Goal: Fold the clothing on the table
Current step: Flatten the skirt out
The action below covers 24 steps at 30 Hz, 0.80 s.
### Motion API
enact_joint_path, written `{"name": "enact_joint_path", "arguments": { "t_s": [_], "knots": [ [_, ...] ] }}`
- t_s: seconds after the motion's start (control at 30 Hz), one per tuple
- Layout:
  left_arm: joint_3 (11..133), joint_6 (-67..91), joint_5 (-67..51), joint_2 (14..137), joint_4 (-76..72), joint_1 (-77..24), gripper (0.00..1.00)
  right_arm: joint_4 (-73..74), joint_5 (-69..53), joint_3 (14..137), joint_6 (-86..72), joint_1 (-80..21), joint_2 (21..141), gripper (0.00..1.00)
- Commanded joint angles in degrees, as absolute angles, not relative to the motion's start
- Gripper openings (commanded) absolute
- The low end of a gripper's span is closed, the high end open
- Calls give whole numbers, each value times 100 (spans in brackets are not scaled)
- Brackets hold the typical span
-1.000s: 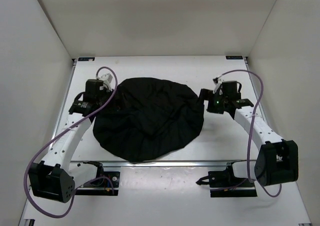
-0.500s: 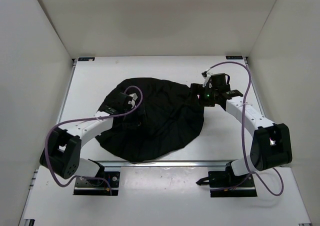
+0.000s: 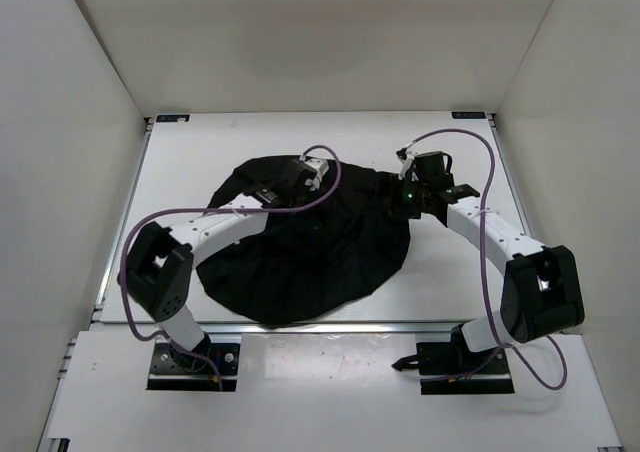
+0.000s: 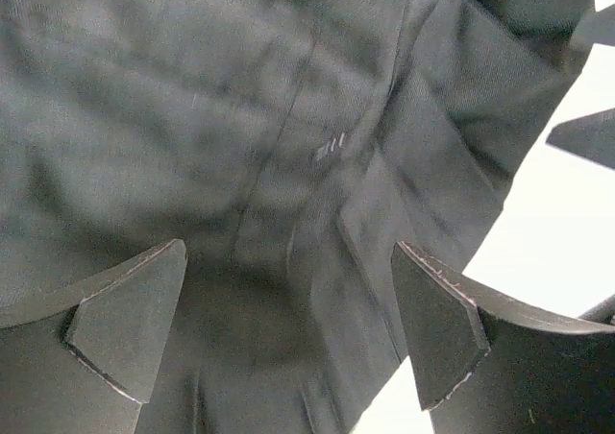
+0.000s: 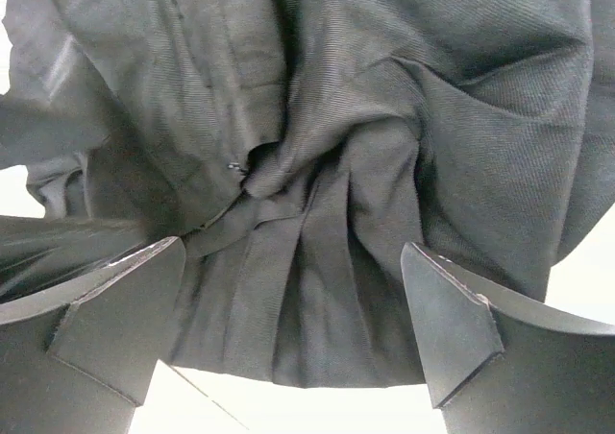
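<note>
The black clothing [image 3: 300,262] lies spread in a wrinkled, roughly round heap on the white table [image 3: 200,142]. My left arm reaches across its far part, and the left gripper [image 3: 345,187] hangs open over the upper right folds. In the left wrist view the left gripper [image 4: 288,252] has only cloth [image 4: 240,98] below it and bare table [image 4: 557,223] at the right. My right gripper [image 3: 390,197] is open at the garment's right edge. In the right wrist view the right gripper [image 5: 293,250] straddles bunched pleats [image 5: 384,88] without pinching them, with table [image 5: 336,410] showing below the hem.
White walls close in the left, back and right sides. A silver rail [image 3: 330,324] runs along the near edge, with both arm bases just below it. Purple cables loop off both arms. The two grippers stand close together over the garment's upper right.
The left arm has swung from the garment's left edge rightward across it to the upper right. The right gripper has shifted a little left onto the right edge. Both stayed open.
</note>
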State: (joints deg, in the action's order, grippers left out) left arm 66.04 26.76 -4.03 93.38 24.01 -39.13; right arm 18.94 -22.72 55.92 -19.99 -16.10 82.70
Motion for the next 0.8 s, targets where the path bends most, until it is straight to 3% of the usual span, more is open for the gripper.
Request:
{"name": "enact_joint_path", "arguments": {
  "t_s": [0.0, 0.33, 0.77],
  "knots": [
    [7213, 1979, 270, 9815, 2653, -4086, 98, 1608, -2390, 5547, -2197, -1504, 8157, 93],
    [7893, 1301, 738, 10590, 2742, -4350, 99, 1705, -2285, 4615, -2329, -449, 6996, 92],
    [7884, 1353, 624, 10924, 2382, -4526, 97, 1881, -2118, 4377, -2478, -378, 6601, 92]
  ]
}}
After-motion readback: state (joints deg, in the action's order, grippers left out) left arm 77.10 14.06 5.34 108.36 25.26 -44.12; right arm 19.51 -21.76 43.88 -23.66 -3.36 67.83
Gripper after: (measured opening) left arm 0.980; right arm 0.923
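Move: The skirt's folded part with the zip pull lies about 5 cm ahead of the left hand, 7 cm to its right and roughly 7 cm below. The skirt's far edge is some 15 cm straight ahead of that hand. For the right hand, the skirt's right edge is level with it, about 5 cm to its right and some 8 cm below; the zip pull is about 10 cm to its left and 2 cm ahead. Towards the skirt's folds by the zip pull, the open left hand first slides forward and a little right, then sinks about 4 cm, its fingers tilting to point more steeply down, until they come close over the cloth. The open right hand travels some 8 cm right and slightly back, above the cloth to beyond the skirt's right edge, turning about 15 degrees clockwise. ##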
